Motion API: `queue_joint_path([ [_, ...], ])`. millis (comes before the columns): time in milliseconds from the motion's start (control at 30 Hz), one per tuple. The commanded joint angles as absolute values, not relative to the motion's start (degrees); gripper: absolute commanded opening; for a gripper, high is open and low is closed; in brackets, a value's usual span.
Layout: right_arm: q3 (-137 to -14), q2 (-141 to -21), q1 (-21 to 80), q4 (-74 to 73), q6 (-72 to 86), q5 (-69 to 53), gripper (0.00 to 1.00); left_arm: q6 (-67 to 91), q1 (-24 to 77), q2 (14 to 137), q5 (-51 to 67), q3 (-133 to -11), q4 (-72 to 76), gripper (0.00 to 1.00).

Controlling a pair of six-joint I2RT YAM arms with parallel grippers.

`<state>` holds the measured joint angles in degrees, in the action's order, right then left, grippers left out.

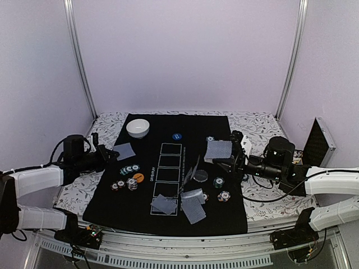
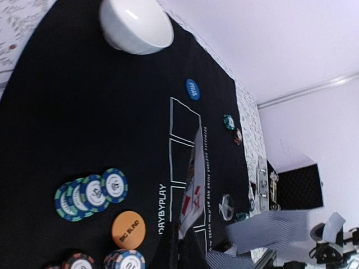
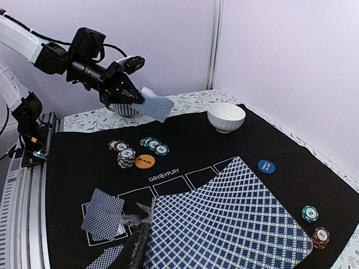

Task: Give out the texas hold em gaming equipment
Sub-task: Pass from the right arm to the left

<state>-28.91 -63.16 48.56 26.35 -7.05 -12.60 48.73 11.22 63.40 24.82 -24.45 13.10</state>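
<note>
My left gripper (image 1: 111, 153) is shut on one grey-blue-backed playing card (image 1: 124, 151), held in the air over the mat's left edge. In the left wrist view that card (image 2: 194, 190) shows edge-on with red pips. My right gripper (image 1: 234, 151) is shut on a pack of playing cards (image 1: 219, 149) above the mat's right side, and their lattice back (image 3: 235, 218) fills the lower middle of the right wrist view. Teal chips (image 1: 130, 168), red chips (image 1: 118, 185), a chip stack (image 1: 132, 183) and an orange disc (image 1: 138, 177) lie at the left. A blue disc (image 1: 177, 136) lies further back.
A white bowl (image 1: 137, 128) stands at the back left of the black mat (image 1: 106, 190). Loose cards (image 1: 164, 204) lie face down near the front. A black disc (image 1: 200, 175) and single chips (image 1: 224, 196) lie at the right. A black case (image 1: 317, 143) stands off the mat.
</note>
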Motion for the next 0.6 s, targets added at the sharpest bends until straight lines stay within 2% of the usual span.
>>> queue_joint_path([
  [0, -30.3, -62.2, 48.2, 26.8, -6.2, -13.2, 0.29, 52.5, 7.4, 66.6, 22.6, -20.8, 19.5, 0.0],
  [100, -30.2, -61.8, 48.2, 26.6, -6.0, -13.0, 0.29, 52.9, 5.9, 70.9, 22.6, -20.1, 21.9, 0.01],
  [233, -30.1, -60.5, 48.1, 25.9, -5.3, -12.8, 0.29, 53.4, 5.7, 72.4, 21.4, -19.2, 22.3, 0.26],
  [400, -30.0, -58.9, 48.1, 24.6, -5.4, -12.2, 0.29, 53.6, 5.8, 68.6, 17.9, -18.2, 19.4, 0.54],
  [567, -28.9, -56.5, 47.3, 23.6, -4.1, -12.4, 0.3, 53.1, 6.3, 61.8, 13.1, -18.7, 13.0, 0.72],
])
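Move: From the left hand, still pinching the card, the bare patch of mat it is bound for lies about 3 cm ahead, 1 cm right and 13 below. The fan of green chips is just beside that patch, 2 cm ahead and 5 right of the hand; the Big Blind button is 2 back and 8 right, the red chip stacks 6 back and 3 right. From the right hand that patch is some 13 cm ahead, 43 left and 22 below. The left hand lets go of the card just short of the mat beside the green chips: it sinks about 6 cm while drifting some 4 cm left, tipping down and turning slightly counter-clockwise. The fingers open wide near the bottom, and the hand then starts to rise. The right hand keeps its grip on the deck and rises a little. ##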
